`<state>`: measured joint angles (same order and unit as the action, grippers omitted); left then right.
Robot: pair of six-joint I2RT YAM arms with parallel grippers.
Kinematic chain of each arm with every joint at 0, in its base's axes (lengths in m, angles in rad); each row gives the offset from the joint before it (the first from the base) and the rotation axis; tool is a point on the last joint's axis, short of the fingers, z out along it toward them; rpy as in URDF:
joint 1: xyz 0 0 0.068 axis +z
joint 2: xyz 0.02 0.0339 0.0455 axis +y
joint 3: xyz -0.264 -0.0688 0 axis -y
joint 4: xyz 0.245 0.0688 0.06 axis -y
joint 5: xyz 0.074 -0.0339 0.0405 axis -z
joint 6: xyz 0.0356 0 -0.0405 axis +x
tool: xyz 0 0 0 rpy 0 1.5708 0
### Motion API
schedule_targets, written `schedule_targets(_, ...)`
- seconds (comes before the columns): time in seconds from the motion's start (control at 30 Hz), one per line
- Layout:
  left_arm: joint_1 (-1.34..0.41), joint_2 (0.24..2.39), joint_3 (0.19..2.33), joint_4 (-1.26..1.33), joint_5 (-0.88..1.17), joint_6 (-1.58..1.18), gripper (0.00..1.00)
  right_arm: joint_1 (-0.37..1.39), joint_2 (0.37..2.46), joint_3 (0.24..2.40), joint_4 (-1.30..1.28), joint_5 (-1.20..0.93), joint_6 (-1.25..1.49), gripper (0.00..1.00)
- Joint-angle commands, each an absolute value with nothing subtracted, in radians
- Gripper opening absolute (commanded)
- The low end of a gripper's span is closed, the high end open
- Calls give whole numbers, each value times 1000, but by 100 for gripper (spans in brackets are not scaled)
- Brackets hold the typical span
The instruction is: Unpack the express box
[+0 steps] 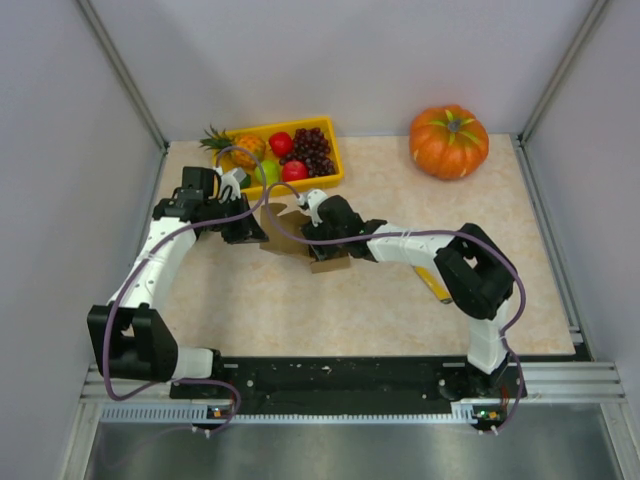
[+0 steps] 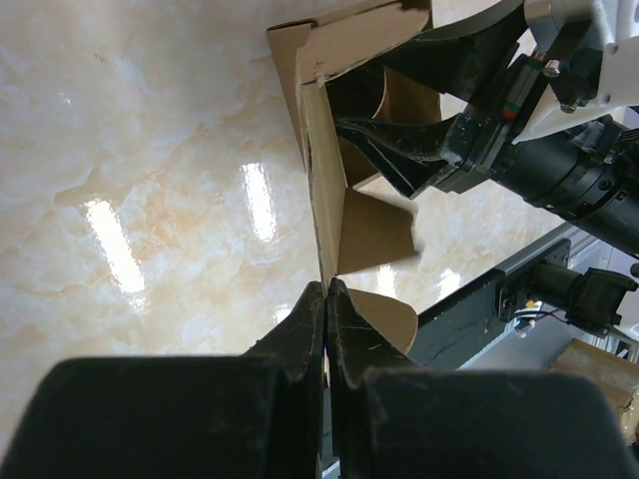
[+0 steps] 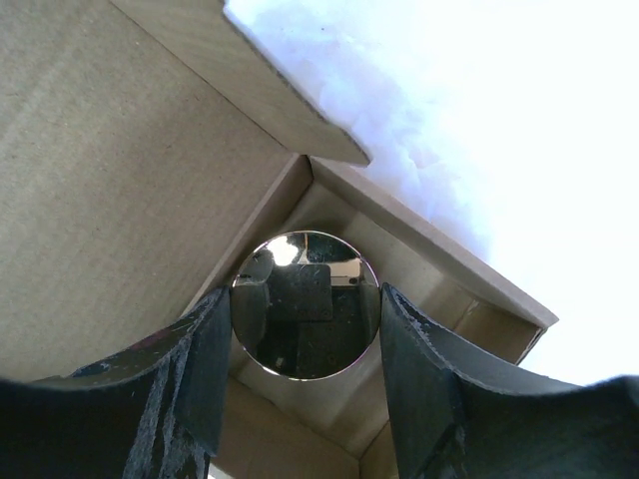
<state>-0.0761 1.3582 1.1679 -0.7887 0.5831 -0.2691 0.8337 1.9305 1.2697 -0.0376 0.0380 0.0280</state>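
The express box, small brown cardboard, lies open at the middle of the table with its flap lid raised. My left gripper is shut on the edge of the box's flap and stands just left of the box in the top view. My right gripper reaches into the box from the right. In the right wrist view its fingers press both sides of a round shiny metal object in a corner of the box. What lies below that mirror-like face is hidden.
A yellow fruit tray with grapes, apples and a pineapple stands just behind the box. An orange pumpkin sits at the back right. A small yellow object lies under my right arm. Grey walls enclose the table on three sides.
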Motion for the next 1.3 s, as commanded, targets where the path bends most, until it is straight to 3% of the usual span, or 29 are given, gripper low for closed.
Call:
schedule_targets(0.0, -77, 1365, 1180, -779, 601, -291, 0, 836, 1836, 1307, -29, 51, 78, 28)
schedule_targets(0.1, -77, 1370, 1184, -785, 595, -293, 6, 836, 1803, 1319, -38, 57, 103, 28)
schedule_targets(0.33, -77, 1377, 1203, -799, 595, -298, 11, 831, 1737, 1356, -67, 69, 163, 28)
schedule_targets(0.6, -77, 1374, 1197, -789, 597, -314, 55, 805, 1622, 1355, -139, 104, 238, 28)
schedule_targets(0.77, -77, 1356, 1206, -759, 626, -331, 72, 741, 1511, 1295, -193, 175, 285, 29)
schedule_targets(0.83, -77, 1359, 1210, -762, 624, -330, 90, 701, 1485, 1269, -219, 215, 308, 29)
schedule_targets(1.03, -77, 1353, 1209, -744, 652, -342, 98, 609, 1417, 1135, -253, 314, 391, 29)
schedule_targets(1.27, -77, 1328, 1215, -713, 703, -354, 99, 543, 1465, 1040, -258, 403, 480, 29)
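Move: My right hand already grips the jar, its middle a few centimetres below my finger pads, inside the box, whose middle lies about 3 cm to the hand's right. The clear table I take it to is roughly 20 cm right and 2 ahead, with the yellow cutter some 27 cm right and 9 back. My left hand pinches the lid flap, whose middle is about 5 cm right, 2 ahead and 5 below; from that hand the box lies around 15 cm right, 2 back and 14 below. Keeping its grip on the jar, my right hand draws it up out of the box by some 16 cm, then swings right over the box's right wall and starts down towards the clear table, ending about 19 cm to the right, the wrist turned roughly 40 degrees clockwise. Meanwhile my left hand practically stays put and spreads its fingers wide, letting go of the lid flap. ##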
